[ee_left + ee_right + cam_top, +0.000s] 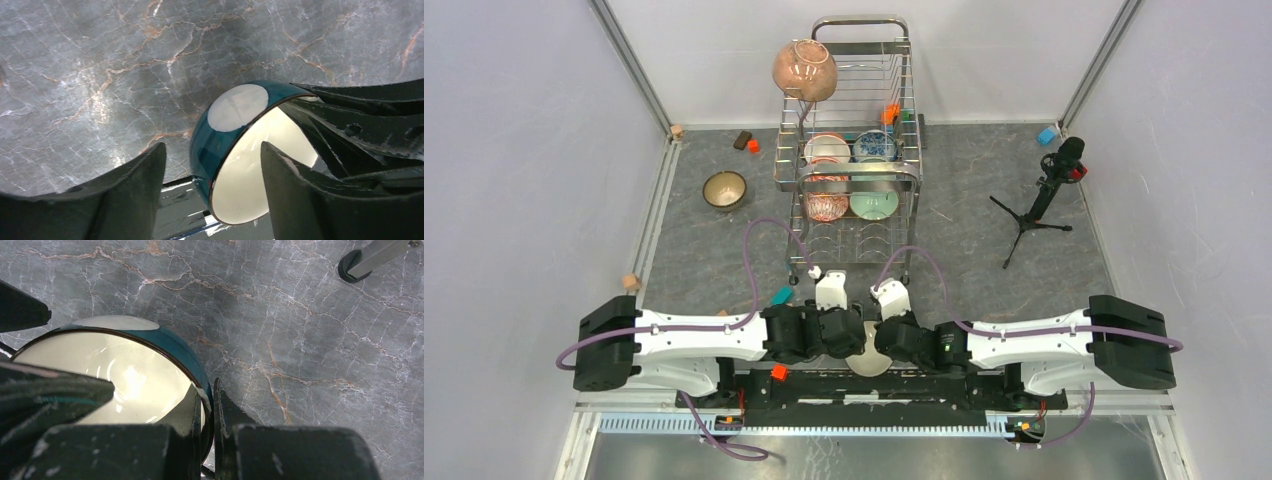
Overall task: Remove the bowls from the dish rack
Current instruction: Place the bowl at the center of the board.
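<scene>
A teal-and-white bowl (225, 135) hangs on edge between both grippers near the table's front edge, a pale disc (869, 360) from above. My right gripper (210, 405) is shut on its rim (197, 375), one finger inside, one outside. My left gripper (212, 150) is open, its fingers (135, 190) standing apart on either side of the rim without touching. The dish rack (854, 180) stands at the back centre. It holds a pink-brown bowl (804, 70) on top, a white bowl (827, 148), a blue-patterned one (875, 145), a red-patterned one (826, 203) and a pale green one (874, 203).
A dark bowl (724, 188) sits on the table left of the rack. A microphone on a tripod (1039, 195) stands at the right. Small blocks lie about: blue (1046, 135), orange (753, 145), tan (631, 282), teal (781, 295). A metal leg with a black foot (350, 265) stands beyond the right gripper.
</scene>
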Robot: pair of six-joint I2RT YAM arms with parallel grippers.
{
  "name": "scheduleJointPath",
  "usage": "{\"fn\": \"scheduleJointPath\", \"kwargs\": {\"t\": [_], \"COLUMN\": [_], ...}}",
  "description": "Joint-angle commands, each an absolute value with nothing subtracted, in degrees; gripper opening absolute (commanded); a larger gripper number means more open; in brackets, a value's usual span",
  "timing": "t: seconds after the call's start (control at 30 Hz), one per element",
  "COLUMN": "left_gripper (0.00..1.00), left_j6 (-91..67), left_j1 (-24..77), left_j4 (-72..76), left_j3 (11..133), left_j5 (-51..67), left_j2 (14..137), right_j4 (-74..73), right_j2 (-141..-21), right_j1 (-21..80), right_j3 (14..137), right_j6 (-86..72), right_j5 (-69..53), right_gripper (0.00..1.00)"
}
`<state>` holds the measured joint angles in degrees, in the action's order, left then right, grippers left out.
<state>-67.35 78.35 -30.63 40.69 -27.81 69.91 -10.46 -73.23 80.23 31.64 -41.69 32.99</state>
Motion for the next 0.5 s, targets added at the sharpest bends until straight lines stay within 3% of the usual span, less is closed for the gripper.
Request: {"fn": "scheduleJointPath", "kwargs": {"t": [0.0,0.27,0.47], "left_gripper": [0.8,0.98,1.0], "left_j6": [-63.28,-59.12,-59.33], "left_j1": [78.31,78.35,78.37], "left_j4": [-27.27,-26.67,-29.22], "left_j3": [42.71,39.18,35.06], "left_j5": [-26.2,-23.67,-27.67], "left_j2": [68.13,57.19,45.8], "right_j4": [-9.32,-20.16,-30.37], "right_j2": [-72.09,-62.41,-53.84], "right_j1": [80.33,80.28,74.64], "right_j3": [31.9,26.48,25.02], "right_j6": [-41.8,-41.7,-41.62], "right_j5": [33.87,39.96,44.44], "right_gripper": [0.0,0.0,0.0]}}
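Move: The right fingers already pinch the teal bowl's far right rim; its middle lies about 4 cm left, 3 cm back and slightly below them. The left fingers, already well open, straddle the opposite wall, with the bowl's middle some 5 cm right, 1 cm back and 4 cm below. The red cube is about 15 cm left and 8 cm back of the left hand, and the rack's right front wheel about 10 cm ahead and 3 cm right of the right hand, both at table level. The left hand opens its fingers the rest of the way and backs out from around the bowl's left wall, easing about 1 cm right and back before rising to some 6 cm up while it tips about 15 degrees, so that its fingers point more to the right. The right hand waits at first, then keeps its shut pinch on the rim and speeds off to the right, nearly level and about 7 cm, carrying the bowl away from the left gripper across the table in front of the rack. ##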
